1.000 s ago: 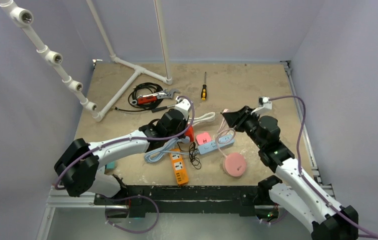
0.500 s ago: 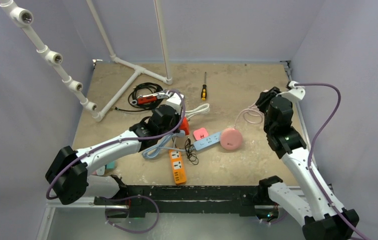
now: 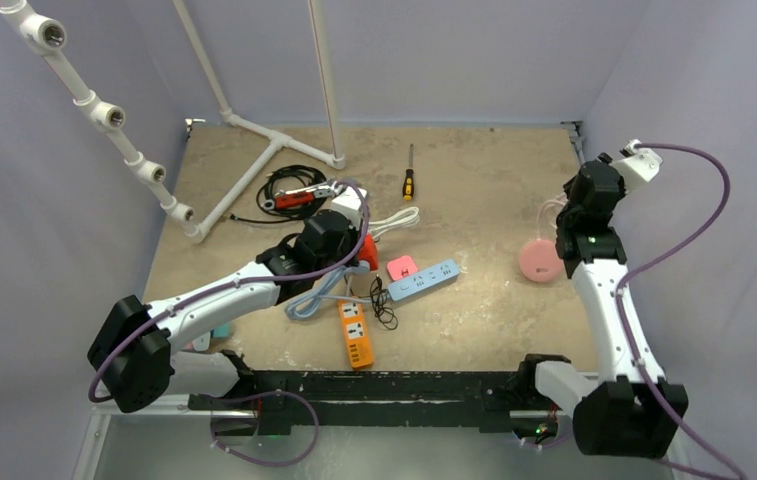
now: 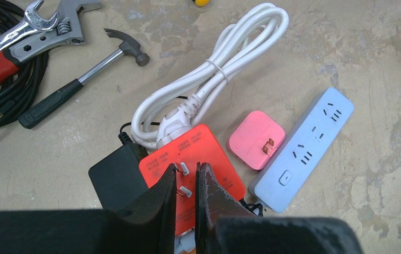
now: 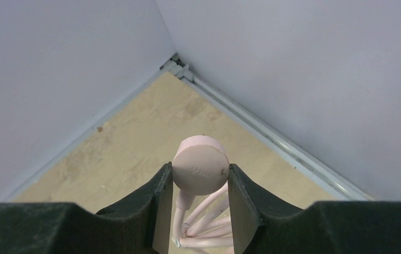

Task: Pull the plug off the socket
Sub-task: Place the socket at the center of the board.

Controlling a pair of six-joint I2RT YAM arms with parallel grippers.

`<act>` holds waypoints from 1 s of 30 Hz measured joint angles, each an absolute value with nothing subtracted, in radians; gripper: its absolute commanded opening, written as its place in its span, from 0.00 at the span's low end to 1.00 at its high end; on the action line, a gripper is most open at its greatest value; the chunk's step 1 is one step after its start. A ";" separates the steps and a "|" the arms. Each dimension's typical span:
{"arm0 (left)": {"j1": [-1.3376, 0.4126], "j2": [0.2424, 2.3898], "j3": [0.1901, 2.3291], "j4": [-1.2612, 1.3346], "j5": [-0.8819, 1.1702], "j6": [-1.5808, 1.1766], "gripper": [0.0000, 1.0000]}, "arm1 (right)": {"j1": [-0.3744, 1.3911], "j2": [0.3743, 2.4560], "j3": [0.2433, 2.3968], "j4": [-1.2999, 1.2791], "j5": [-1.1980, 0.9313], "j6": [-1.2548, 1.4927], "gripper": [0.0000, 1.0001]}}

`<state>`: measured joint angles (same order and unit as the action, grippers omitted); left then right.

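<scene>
The blue socket strip [image 3: 424,281] [image 4: 304,151] lies flat at mid-table with nothing plugged into it. My right gripper [image 5: 201,177] [image 3: 565,213] is shut on the round pink plug [image 5: 201,165], held in the air by the right wall, far from the strip. Its pink cord [image 5: 208,217] hangs looped below and leads to a pink disc [image 3: 538,262] on the table. My left gripper [image 4: 187,172] [image 3: 358,250] is shut on a red adapter [image 4: 208,153] whose two prongs show in the slit between the fingers, just left of the strip.
A pink square adapter [image 4: 256,140] lies against the strip. Nearby are an orange power strip [image 3: 354,333], a black adapter [image 4: 114,174], a bundled white cable [image 4: 214,74], a hammer [image 4: 81,82], a wrench [image 4: 23,37], a screwdriver [image 3: 408,180] and white pipes [image 3: 254,165]. Walls close in on the right gripper.
My right gripper swung from the blue strip to the right wall with the pink plug, dragging the pink disc along. The left arm shifted slightly and stayed by the red adapter.
</scene>
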<state>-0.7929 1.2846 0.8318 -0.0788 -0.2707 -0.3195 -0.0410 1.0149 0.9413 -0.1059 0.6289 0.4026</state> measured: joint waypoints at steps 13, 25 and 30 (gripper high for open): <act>-0.793 1.280 0.832 -0.078 -0.268 -0.319 0.00 | -0.103 1.346 0.878 0.051 0.473 0.408 0.06; -0.793 1.280 0.832 -0.078 -0.260 -0.319 0.00 | -0.254 1.543 0.878 0.138 0.224 0.453 0.28; -0.793 1.280 0.832 -0.078 -0.252 -0.319 0.00 | -0.266 1.599 0.881 0.171 0.162 0.466 0.51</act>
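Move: The right hand, high over the right side, holds the pink cord's plug; the bare board spot it heads for lies about 9 cm ahead, 2 cm right and roughly 26 cm below. The pink disc hangs on its cord some 6 cm back, 8 cm left and 24 cm down; the blue power strip lies about 30 cm left and 9 cm back. For the left hand, still at the red socket, that spot is some 13 cm ahead, 43 cm right and 12 cm down. The right hand keeps the round pink plug pinched and lowers it about 20 cm towards the bare right-hand part of the board, going some 9 cm forward as it sinks, with only a slight shift right. On the way the wrist tips its fingers down from nearly level and rolls its left side up while turning a little counter-clockwise, some 25 degrees in all, and the fingers stay shut on the plug to the end. ##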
